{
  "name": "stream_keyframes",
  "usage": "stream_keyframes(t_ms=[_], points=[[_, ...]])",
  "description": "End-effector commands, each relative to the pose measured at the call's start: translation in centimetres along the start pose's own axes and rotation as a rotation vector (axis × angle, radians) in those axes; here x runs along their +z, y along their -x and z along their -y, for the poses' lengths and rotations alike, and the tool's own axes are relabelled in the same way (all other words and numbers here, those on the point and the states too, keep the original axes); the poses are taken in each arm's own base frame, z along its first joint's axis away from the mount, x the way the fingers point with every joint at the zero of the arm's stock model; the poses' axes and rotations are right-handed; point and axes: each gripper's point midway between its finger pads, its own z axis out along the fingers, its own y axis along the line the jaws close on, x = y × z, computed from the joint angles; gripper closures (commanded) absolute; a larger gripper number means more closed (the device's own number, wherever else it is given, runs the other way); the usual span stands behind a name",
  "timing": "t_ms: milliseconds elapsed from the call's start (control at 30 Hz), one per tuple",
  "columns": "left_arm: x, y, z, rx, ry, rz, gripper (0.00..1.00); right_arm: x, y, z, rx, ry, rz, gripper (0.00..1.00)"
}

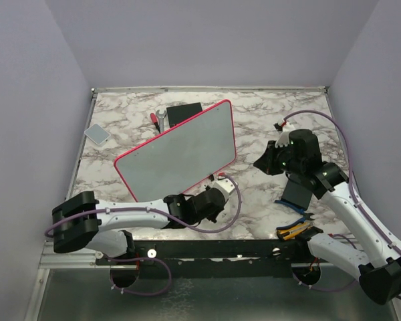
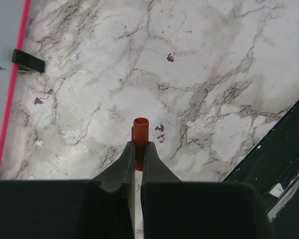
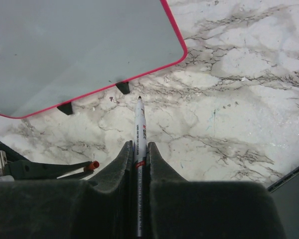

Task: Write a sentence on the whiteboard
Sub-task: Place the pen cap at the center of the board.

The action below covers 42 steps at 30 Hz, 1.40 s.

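Note:
The whiteboard, pale grey with a pink-red frame, stands tilted on small black feet at mid-table. No sentence shows on its surface. My left gripper is just off the board's near right corner, shut on a red marker cap above bare marble. My right gripper hovers to the right of the board, shut on a white marker. The marker's dark tip points toward the board's lower edge and stays clear of it.
Behind the board lie a black pad, a silver wrench and a red-handled tool. A small grey pad sits at far left. A dark plate and pliers lie under the right arm.

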Motion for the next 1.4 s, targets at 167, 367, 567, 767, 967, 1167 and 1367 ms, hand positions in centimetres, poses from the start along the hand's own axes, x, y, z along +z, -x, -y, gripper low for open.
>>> stream_keyframes(t_ms=[167, 367, 567, 767, 967, 1167, 1367], points=[[3.0, -2.3, 0.6, 0.022, 0.103, -0.039, 0.98, 0.8, 0.7, 1.0, 0.009, -0.042, 0.082, 1.00], [3.4, -1.6, 1.0, 0.031, 0.109, -0.029, 0.78, 0.8, 0.8, 1.4, 0.009, -0.058, 0.100, 1.00], [3.3, -1.2, 1.2, 0.040, 0.098, -0.022, 0.54, 0.8, 0.9, 1.5, 0.007, -0.061, 0.112, 1.00], [1.8, 2.5, 1.6, 0.036, 0.083, 0.063, 0.44, 0.1, 1.5, 1.8, 0.006, -0.087, 0.152, 1.00], [-1.6, 9.4, 0.6, 0.076, 0.107, 0.187, 0.34, -1.0, 2.6, 2.2, 0.017, -0.119, 0.219, 1.00], [-5.1, 14.8, -3.0, 0.061, 0.155, 0.247, 0.33, -1.8, 3.2, 2.8, 0.031, -0.157, 0.279, 1.00], [-8.8, 19.6, -6.5, 0.004, 0.162, 0.337, 0.33, -2.2, 3.8, 2.5, 0.018, -0.131, 0.329, 1.00]])
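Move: The left hand holds the pen cap just over the bare table spot meant for it, about 5 cm below and 1 cm to its right. From this hand the whiteboard's near leg stands some 12 cm ahead and 3 cm left; the board's right lower corner is roughly 18 cm ahead and 6 cm right. From the right hand, which holds the marker, that spot lies about 10 cm back, 11 cm left and 16 cm down. The left hand sinks about 5 cm almost straight down to the table, opens its fingers wide to let go of the pen cap, then climbs some 20 cm while reaching forward, its fingertips tilting up. Meanwhile the right hand keeps its grip on the marker and eases a few centimetres right and up, fingers tipping upward and turning slightly clockwise. ##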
